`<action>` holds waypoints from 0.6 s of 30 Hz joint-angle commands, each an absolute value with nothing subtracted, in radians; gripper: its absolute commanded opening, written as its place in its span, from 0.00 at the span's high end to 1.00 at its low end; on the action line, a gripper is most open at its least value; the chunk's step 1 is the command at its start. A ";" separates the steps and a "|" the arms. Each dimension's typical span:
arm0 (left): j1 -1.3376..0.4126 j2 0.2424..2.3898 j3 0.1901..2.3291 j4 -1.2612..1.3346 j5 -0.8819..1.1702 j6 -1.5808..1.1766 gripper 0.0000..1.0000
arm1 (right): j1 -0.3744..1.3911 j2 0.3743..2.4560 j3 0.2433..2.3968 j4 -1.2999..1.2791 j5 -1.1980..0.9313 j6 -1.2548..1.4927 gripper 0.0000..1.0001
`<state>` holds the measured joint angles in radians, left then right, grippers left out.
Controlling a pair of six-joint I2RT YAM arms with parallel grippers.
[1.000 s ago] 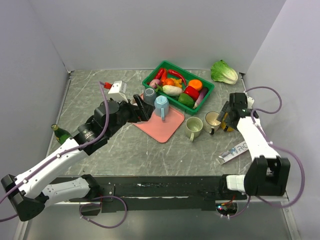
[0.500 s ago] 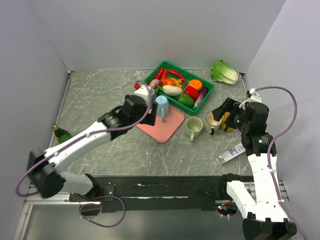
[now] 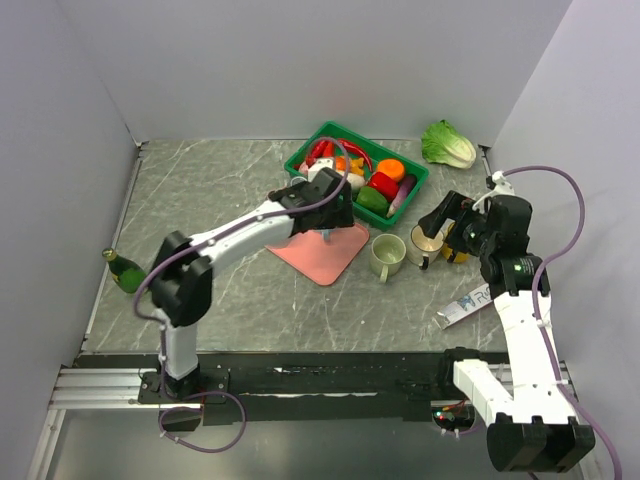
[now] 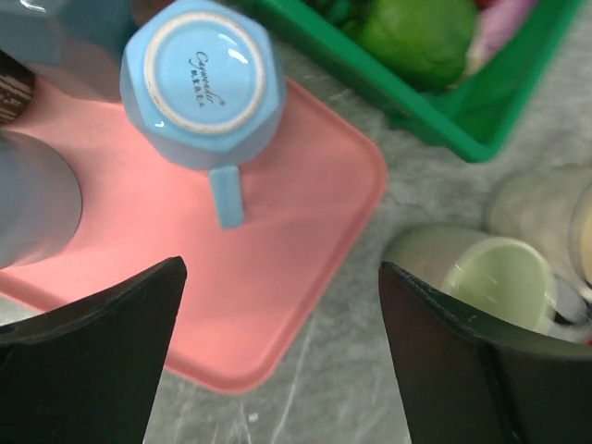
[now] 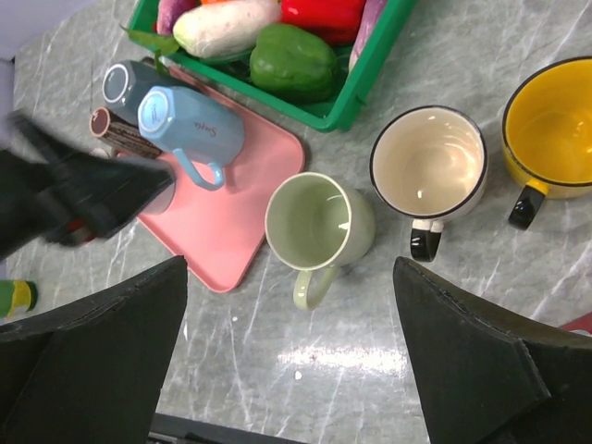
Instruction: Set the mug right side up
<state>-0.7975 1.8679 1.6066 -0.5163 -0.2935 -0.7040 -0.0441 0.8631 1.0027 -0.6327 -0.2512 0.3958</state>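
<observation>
A light blue mug (image 4: pixel 203 83) stands upside down on the pink tray (image 4: pixel 296 277), base up, its handle (image 4: pixel 228 196) pointing toward my left gripper. My left gripper (image 4: pixel 281 268) hovers open above the tray, just beside the handle, holding nothing. In the right wrist view the same blue mug (image 5: pixel 190 125) sits at the tray's far side. In the top view my left gripper (image 3: pixel 333 212) covers most of the mug. My right gripper (image 5: pixel 289 264) hangs open high over the cream mug, empty.
A grey-blue mug (image 5: pixel 129 83) and a brown cup (image 5: pixel 106 122) stand upside down beside the blue one. A cream mug (image 5: pixel 427 166) and yellow mug (image 5: pixel 555 125) stand upright to the right. The green vegetable basket (image 3: pixel 412 190), lettuce (image 3: pixel 447 145), bottle (image 3: pixel 122 268) and packet (image 3: pixel 470 300) lie around.
My left arm has swung right and forward, from beside the tray to over the blue mug. My right arm has lifted and pulled back from the yellow mug. Both grippers stay open.
</observation>
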 commanded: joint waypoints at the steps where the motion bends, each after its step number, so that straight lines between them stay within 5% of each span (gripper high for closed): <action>1: -0.799 1.991 1.716 -0.614 -0.376 -0.841 0.15 | -0.048 0.879 1.043 -0.634 -0.275 0.391 0.03; 18: -0.781 2.138 1.796 -0.594 -0.529 -0.773 0.43 | -0.049 0.871 0.992 -0.649 -0.314 0.429 0.05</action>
<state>-0.7940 2.1582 1.8030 -0.6403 -0.5007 -0.8021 -0.0441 0.8715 0.9871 -0.6552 -0.3016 0.4042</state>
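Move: Ahead of the left hand by about 9 cm, 1 cm left and some 9 cm below is the upside-down light blue mug, its handle sticking back toward the robot. The dark blue mug stands about 4 cm beyond it and 7 cm to its left; the gray mug is 4 cm ahead of the hand and 16 cm left. The green basket's middle is 19 cm ahead and 9 cm right. From the right hand, the light blue mug is roughly 12 cm ahead, 26 cm left and 19 cm below. Sinking about 8 cm towards the light blue mug's handle, the left hand also eases some 4 cm forward, the drop done early and the last part nearly level. The wrist turns slightly counter-clockwise and its left side rises, about 10 degrees each, while the fingers narrow from nearly wide open to a bit over half, one either side of the handle, not yet gripping it. ##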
